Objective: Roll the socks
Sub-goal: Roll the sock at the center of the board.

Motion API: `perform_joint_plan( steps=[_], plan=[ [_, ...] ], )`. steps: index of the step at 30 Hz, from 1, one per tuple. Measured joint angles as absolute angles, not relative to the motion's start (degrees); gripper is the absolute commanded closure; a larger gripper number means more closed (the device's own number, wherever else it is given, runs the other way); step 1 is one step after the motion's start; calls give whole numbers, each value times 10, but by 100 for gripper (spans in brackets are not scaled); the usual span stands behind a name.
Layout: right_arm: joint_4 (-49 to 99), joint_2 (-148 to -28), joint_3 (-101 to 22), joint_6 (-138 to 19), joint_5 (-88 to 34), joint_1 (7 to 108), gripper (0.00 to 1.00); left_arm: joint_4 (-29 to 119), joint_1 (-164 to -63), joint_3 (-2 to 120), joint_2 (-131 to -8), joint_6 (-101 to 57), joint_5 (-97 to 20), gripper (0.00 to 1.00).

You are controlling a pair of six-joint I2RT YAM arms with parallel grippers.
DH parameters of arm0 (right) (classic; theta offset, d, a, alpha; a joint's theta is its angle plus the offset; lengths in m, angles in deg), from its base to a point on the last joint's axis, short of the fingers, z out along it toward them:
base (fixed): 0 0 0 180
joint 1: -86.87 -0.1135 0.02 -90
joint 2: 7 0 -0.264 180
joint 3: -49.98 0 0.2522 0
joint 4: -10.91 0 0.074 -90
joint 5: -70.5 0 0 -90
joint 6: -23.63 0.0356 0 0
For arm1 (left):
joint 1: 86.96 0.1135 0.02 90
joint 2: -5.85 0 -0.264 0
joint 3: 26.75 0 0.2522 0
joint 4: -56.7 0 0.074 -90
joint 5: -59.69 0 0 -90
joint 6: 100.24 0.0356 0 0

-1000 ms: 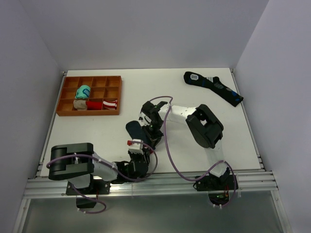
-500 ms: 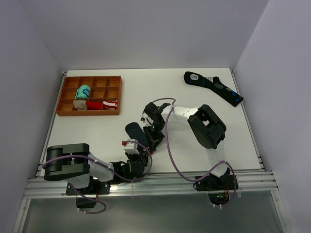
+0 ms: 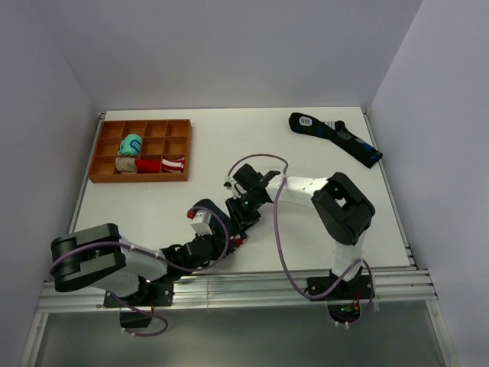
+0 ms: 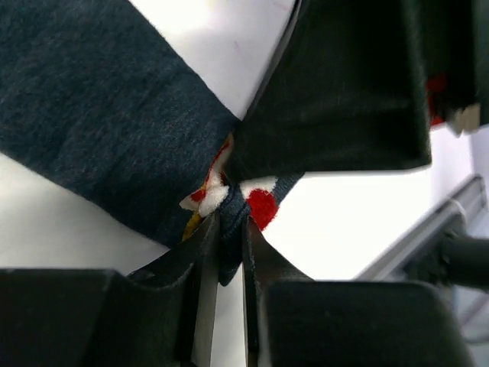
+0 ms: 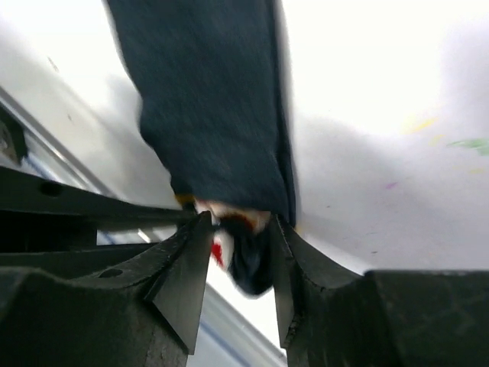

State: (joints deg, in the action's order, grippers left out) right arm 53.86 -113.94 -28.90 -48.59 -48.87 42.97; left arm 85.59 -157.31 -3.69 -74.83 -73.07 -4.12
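The socks (image 3: 205, 206) are a short dark navy pair lying flat near the table's front middle. Both grippers meet at the near end, which carries a red-white-yellow patch. In the left wrist view my left gripper (image 4: 228, 223) is shut on that patch end of the socks (image 4: 99, 115), with a fold of navy cloth pinched between its jaws. The black block of the right gripper fills the upper right of that view. My right gripper (image 5: 238, 229) stands open around the same bunched end of the socks (image 5: 214, 99). From above, the left gripper (image 3: 203, 229) and right gripper (image 3: 231, 222) hide most of the pair.
An orange divided tray (image 3: 189, 149) at the back left holds a teal bundle (image 3: 131, 144), a beige bundle (image 3: 125, 164) and a red-white bundle (image 3: 170, 164). A longer dark sock (image 3: 336, 138) lies at the back right. An aluminium rail (image 3: 252, 284) runs along the near edge.
The left jaws have closed down on the patch end and the left gripper has turned roughly in place. The right jaws have spread apart, and the right elbow has shifted right.
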Motion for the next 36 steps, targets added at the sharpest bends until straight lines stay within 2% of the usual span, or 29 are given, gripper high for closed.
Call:
perform_joint_plan(
  steps=[7, 14, 19, 29, 36],
  plan=[
    [426, -1065, -232, -478, -452, 437, 53, 893, -1503, -61, -746, -757, -185, 87],
    [311, -980, -156, -475, -452, 458, 53, 895, -1455, -69, -743, -779, -271, 87],
    [233, -916, -77, -471, -470, 459, 54, 859, -1430, -53, -737, -784, -313, 87],
    [11, -897, 91, -421, -525, 455, 53, 770, -1363, -28, -713, -759, -411, 86],
    [-107, -856, 145, -397, -507, 448, 52, 709, -1332, 11, -726, -727, -468, 87]
  ],
)
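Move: The left fingers already pinch the rolled near end of the sock, its middle about 1 cm ahead and 2 cm to their right. From the right hand, its fingers part-open around that rolled end, the same end is some 3 cm back, straight in line sideways and about 1 cm down. The sock's flat part stretches away forward-left, its middle roughly 4 cm ahead and 6 cm left of the right hand. The left fingers keep their pinch on the rolled end almost in place, while that wrist tips down about 20 degrees and swings slightly clockwise. The part-open right fingers come free of the sock: the hand goes up and some 4 cm forward, swings back about 5 cm with a brief dip, then climbs again to finish about 6 cm higher, rolling its left side up so the fingers level out towards the left. ##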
